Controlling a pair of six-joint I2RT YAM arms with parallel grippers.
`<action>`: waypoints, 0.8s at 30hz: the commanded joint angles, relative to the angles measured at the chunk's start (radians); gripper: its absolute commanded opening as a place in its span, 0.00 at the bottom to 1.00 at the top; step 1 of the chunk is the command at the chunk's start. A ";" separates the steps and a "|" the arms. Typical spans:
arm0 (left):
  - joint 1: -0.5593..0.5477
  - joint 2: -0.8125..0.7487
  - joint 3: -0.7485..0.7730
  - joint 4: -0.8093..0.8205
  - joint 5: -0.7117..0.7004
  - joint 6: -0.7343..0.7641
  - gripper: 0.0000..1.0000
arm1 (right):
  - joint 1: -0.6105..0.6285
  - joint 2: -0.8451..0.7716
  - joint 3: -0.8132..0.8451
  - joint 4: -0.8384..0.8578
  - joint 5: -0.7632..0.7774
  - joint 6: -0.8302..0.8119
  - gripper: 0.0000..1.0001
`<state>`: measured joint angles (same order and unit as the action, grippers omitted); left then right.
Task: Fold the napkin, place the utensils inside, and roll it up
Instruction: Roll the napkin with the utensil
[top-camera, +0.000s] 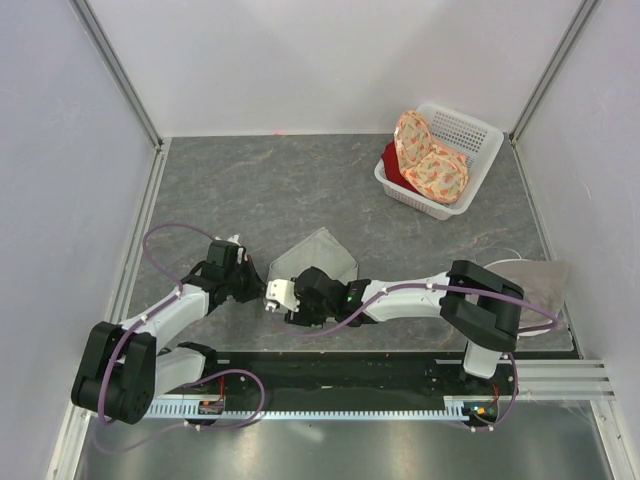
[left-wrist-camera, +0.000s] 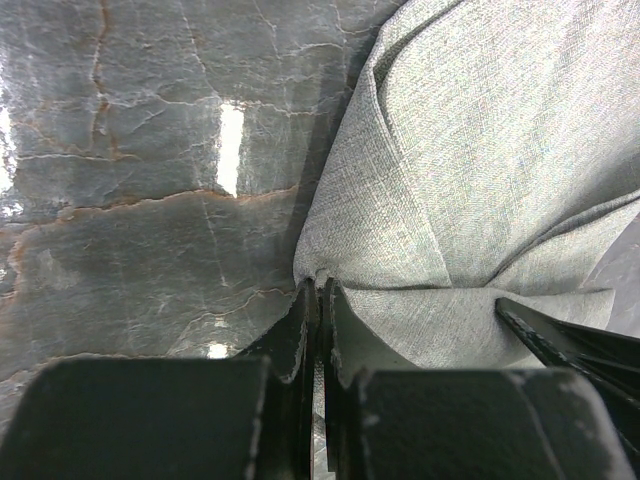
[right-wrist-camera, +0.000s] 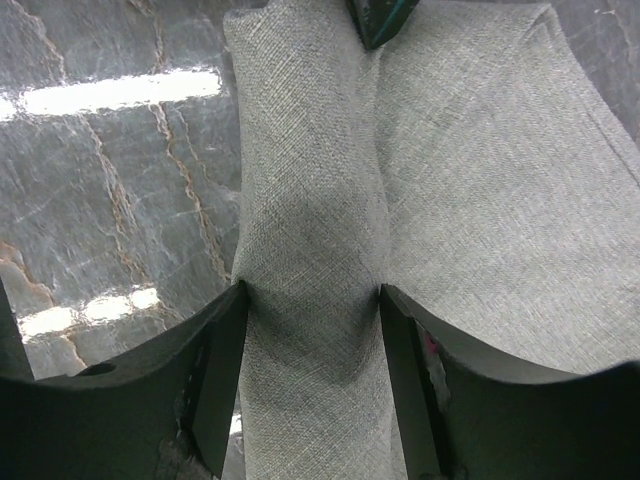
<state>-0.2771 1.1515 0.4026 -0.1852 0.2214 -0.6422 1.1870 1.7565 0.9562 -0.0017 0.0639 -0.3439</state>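
Note:
The sage-grey napkin (top-camera: 322, 256) lies folded on the table between the two arms. In the left wrist view my left gripper (left-wrist-camera: 320, 288) is shut on a bunched corner of the napkin (left-wrist-camera: 480, 150). My right gripper (right-wrist-camera: 312, 305) straddles a rolled fold of the napkin (right-wrist-camera: 310, 200), both fingers pressing its sides. From above, the left gripper (top-camera: 255, 282) and right gripper (top-camera: 282, 297) meet at the napkin's near left edge. A dark green tip (right-wrist-camera: 378, 18) shows at the roll's far end; I cannot tell if it is a utensil. Otherwise the utensils are hidden.
A white basket (top-camera: 478, 135) at the back right holds orange floral cloth (top-camera: 432, 160) and something red (top-camera: 392, 165). A paler beige-grey cloth (top-camera: 545, 275) lies at the right edge. White walls close in the grey marbled table (top-camera: 250, 190).

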 joint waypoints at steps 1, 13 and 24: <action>-0.004 0.007 0.024 -0.023 0.009 0.036 0.02 | 0.002 0.040 0.018 0.003 -0.045 0.014 0.64; -0.004 -0.076 0.025 -0.028 -0.020 0.035 0.34 | -0.090 0.165 0.142 -0.250 -0.378 0.137 0.29; -0.004 -0.269 -0.042 -0.085 -0.088 0.009 0.66 | -0.233 0.287 0.297 -0.441 -0.849 0.253 0.24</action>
<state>-0.2771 0.9226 0.3889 -0.2508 0.1585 -0.6277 0.9688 1.9583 1.2198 -0.2562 -0.5488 -0.1432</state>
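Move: The right hand's open fingers straddle the napkin roll; the stretch they will pinch lies about 1 cm to their left, level fore and aft, and 2 cm lower. The napkin's flat part is centred some 11 cm ahead and 4 cm to the right, about 3 cm lower. From the left hand, its shut fingers on the roll's left end, that stretch lies roughly 3 cm back and 6 cm to the right, about level in height. Right fingers pinch the roll, moving 2 cm left, tipping 35 degrees backward; left lets go, rising about 4 cm. ##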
